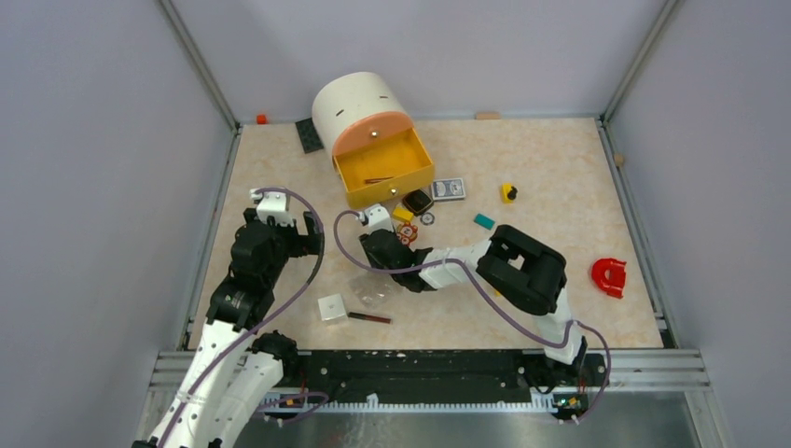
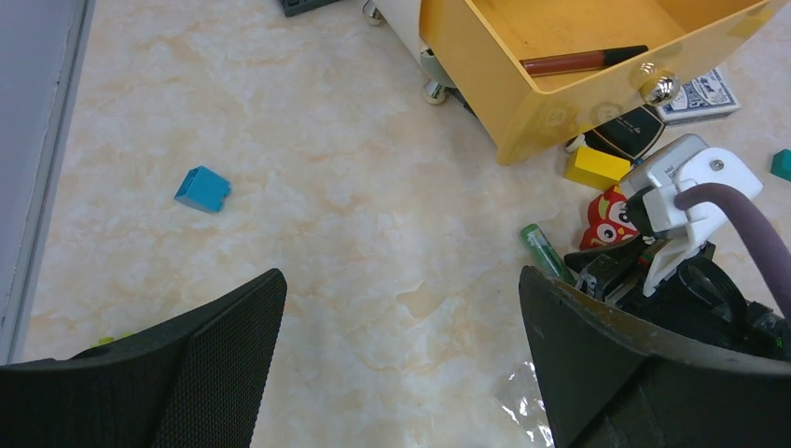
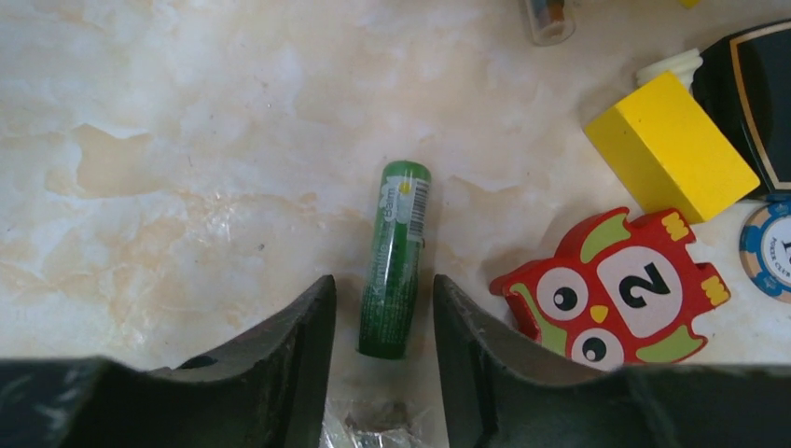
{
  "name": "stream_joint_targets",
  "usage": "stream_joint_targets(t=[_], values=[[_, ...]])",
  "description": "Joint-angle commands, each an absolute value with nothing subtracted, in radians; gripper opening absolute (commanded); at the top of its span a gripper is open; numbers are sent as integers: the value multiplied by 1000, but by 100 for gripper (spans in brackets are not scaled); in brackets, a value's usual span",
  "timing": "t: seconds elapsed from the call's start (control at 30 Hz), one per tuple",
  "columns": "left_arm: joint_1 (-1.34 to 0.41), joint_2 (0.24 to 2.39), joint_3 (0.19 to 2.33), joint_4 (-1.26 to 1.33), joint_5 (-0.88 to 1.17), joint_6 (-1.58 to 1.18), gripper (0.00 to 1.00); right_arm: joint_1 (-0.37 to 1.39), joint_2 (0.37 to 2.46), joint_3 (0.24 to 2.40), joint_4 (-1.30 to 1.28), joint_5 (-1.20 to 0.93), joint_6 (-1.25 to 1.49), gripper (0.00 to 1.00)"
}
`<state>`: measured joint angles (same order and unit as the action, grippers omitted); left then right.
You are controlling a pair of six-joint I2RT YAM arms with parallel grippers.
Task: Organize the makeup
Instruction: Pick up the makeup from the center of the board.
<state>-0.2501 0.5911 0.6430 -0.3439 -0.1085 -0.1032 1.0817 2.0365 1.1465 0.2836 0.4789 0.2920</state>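
A green tube (image 3: 395,261) of the makeup lies on the table between the fingers of my right gripper (image 3: 382,289), a small gap on each side, so the jaws are open around it. From the top that gripper (image 1: 378,245) sits just in front of the yellow drawer (image 1: 347,183). A dark-red pencil (image 2: 583,61) lies inside the drawer. The black compact (image 1: 417,201) rests by the drawer's front. The clear pouch (image 1: 368,291) lies under the right wrist, another dark-red pencil (image 1: 369,318) near it. My left gripper (image 2: 401,280) hangs wide open over bare table.
A yellow block (image 3: 672,145), a red owl tile (image 3: 620,289) and a poker chip (image 3: 770,247) crowd the tube's right side. Deck of cards (image 1: 450,189), teal block (image 1: 484,221), blue block (image 2: 202,189), white cube (image 1: 332,308), red piece (image 1: 608,276).
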Motion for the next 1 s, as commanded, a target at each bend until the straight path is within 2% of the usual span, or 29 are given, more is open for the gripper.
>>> stream_joint_targets(t=[0.0, 0.1, 0.23, 0.3, 0.47, 0.6, 0.67, 0.77, 0.97], values=[[-245, 577, 641, -290, -94, -111, 99, 1076, 2052, 1174, 307, 470, 310, 40], [-245, 576, 641, -290, -91, -110, 99, 1076, 2044, 1137, 346, 456, 311, 35], [-245, 574, 640, -290, -89, -111, 99, 1076, 2006, 1104, 360, 433, 290, 19], [-245, 574, 641, -290, -89, -111, 99, 1076, 1961, 1073, 391, 412, 251, 15], [-245, 575, 639, -288, -81, -111, 99, 1077, 1812, 930, 536, 337, 120, 11], [-245, 576, 637, -287, -87, -110, 99, 1077, 1703, 846, 564, 59, -117, 10], [-245, 583, 639, -288, -92, -109, 99, 1077, 1647, 818, 520, -110, -251, 11], [-245, 589, 642, -292, -101, -109, 99, 1077, 1563, 812, 424, -229, -446, 11], [-245, 581, 641, -293, -107, -110, 99, 991, 1485, 972, 163, -230, -712, 11]])
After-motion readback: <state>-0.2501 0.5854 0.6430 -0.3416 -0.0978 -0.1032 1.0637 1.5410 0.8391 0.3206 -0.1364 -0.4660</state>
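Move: The green lip balm lies practically at the right hand's half-open fingers, its middle about 1 cm ahead, 1 cm left and 1 cm below. The red owl stands roughly 3 cm ahead and 5 cm right, the yellow block some 8 cm ahead and 5 cm right; the clear plastic bag is about 7 cm straight back. From the left hand the lip balm lies about 5 cm ahead, 13 cm right and 20 cm below. Right fingers pinch the lip balm, then lift it about 10 cm, drawing back and turning 50 degrees counter-clockwise. ##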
